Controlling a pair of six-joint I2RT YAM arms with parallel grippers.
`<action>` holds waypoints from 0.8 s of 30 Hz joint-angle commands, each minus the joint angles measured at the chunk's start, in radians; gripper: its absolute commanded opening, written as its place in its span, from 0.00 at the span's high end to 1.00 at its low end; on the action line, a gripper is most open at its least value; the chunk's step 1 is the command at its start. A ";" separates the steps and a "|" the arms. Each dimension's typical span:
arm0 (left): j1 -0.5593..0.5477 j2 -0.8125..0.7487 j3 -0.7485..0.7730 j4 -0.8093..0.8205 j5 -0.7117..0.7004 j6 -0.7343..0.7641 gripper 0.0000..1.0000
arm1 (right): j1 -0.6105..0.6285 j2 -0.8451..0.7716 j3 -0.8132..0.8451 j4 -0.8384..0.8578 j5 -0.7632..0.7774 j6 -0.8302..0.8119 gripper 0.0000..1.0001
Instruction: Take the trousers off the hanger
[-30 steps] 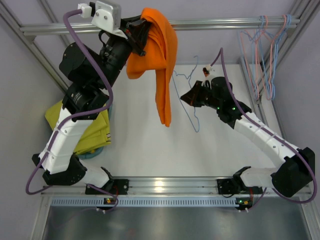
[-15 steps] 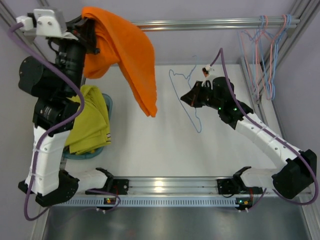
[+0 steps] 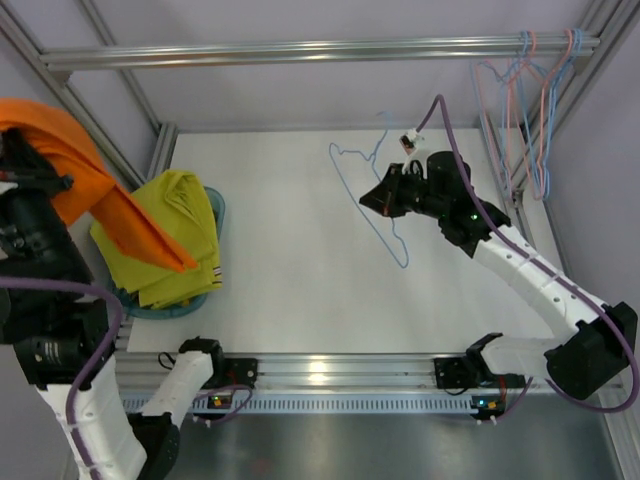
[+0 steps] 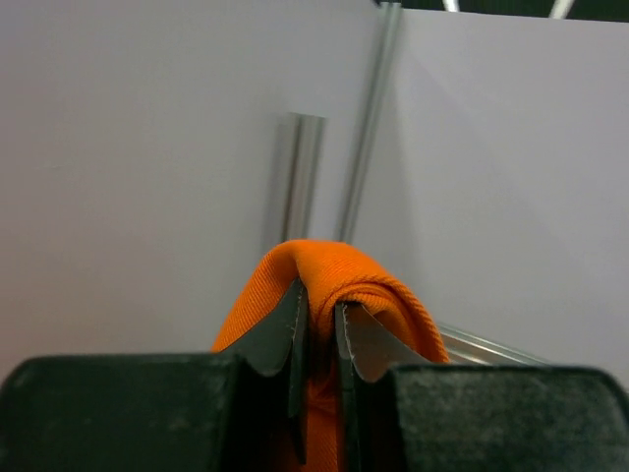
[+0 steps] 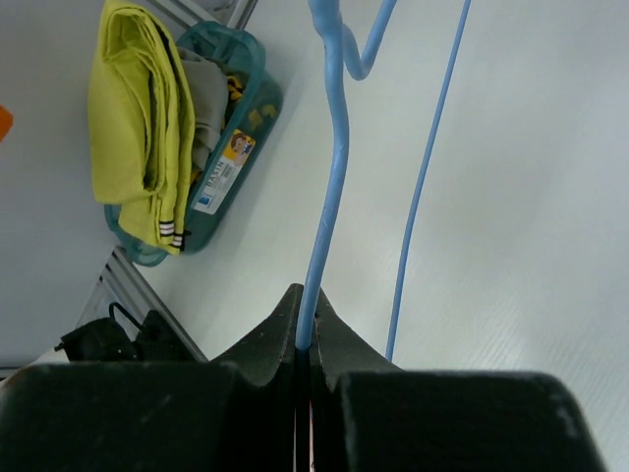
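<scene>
The orange trousers (image 3: 95, 185) hang off the hanger, high at the far left, their lower end over the basket. My left gripper (image 4: 319, 297) is shut on their top fold (image 4: 339, 264). The mustard yellow-green trousers (image 3: 165, 235) lie folded on top of the teal basket (image 3: 217, 205), also seen in the right wrist view (image 5: 138, 128). The bare blue wire hanger (image 5: 332, 187) hangs over the middle of the table (image 3: 400, 255), and my right gripper (image 5: 307, 300) is shut on its wire, right of centre in the top view (image 3: 368, 200).
Several pink and blue wire hangers (image 3: 530, 100) hang from the metal rail (image 3: 320, 48) at the back right. The teal basket (image 5: 246, 108) stands at the table's left edge beside the slanted frame posts (image 3: 110, 150).
My left arm has swung from the back rail to the far left, carrying the orange trousers over the basket. The right gripper with the hanger has barely shifted.
</scene>
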State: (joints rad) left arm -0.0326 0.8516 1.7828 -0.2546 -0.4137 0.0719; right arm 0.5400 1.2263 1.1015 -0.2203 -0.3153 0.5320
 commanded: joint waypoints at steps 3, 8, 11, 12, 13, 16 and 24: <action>0.183 -0.129 -0.106 0.107 -0.091 0.023 1.00 | -0.006 -0.030 0.084 0.001 -0.044 -0.041 1.00; 0.296 -0.261 -0.210 0.048 -0.132 0.025 1.00 | -0.006 -0.022 0.090 -0.007 -0.056 -0.033 1.00; 0.362 -0.313 -0.241 -0.079 -0.151 -0.010 1.00 | -0.003 -0.025 0.106 -0.024 -0.059 -0.044 1.00; 0.376 -0.322 -0.249 -0.090 -0.154 -0.012 1.00 | -0.005 -0.027 0.113 -0.036 -0.059 -0.050 1.00; 0.379 -0.328 -0.258 -0.095 -0.161 -0.003 1.00 | -0.005 -0.027 0.118 -0.042 -0.061 -0.061 1.00; 0.376 -0.327 -0.293 -0.089 -0.175 0.034 1.00 | -0.005 -0.025 0.129 -0.063 -0.071 -0.081 1.00; 0.353 -0.264 -0.474 0.000 -0.246 0.069 1.00 | -0.005 -0.027 0.115 -0.062 -0.057 -0.092 1.00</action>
State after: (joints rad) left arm 0.3321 0.5343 1.3499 -0.4473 -0.6495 0.1184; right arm 0.5400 1.2259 1.1793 -0.3031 -0.3698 0.4702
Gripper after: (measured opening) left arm 0.137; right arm 0.010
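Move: The left hand, high up with the orange trousers in its fingers, has the basket about 15 cm ahead, some 4 cm to its left and nearly 60 cm below. The yellow trousers lie on top of the basket, about 13 cm ahead of the hand, 3 cm left and 53 cm down. From the right hand, which holds the empty blue hanger, the basket is roughly level ahead, 54 cm to the left and 20 cm lower. Still pinching the orange trousers, the left hand sinks some 15 cm towards the basket's level. It draws back about 10 cm on the way, then comes forward again by a few, drifting some 8 cm left. The wrist swings about 35 degrees counter-clockwise and tips down. The right hand keeps its grip on the hanger and rises about 2 cm. ##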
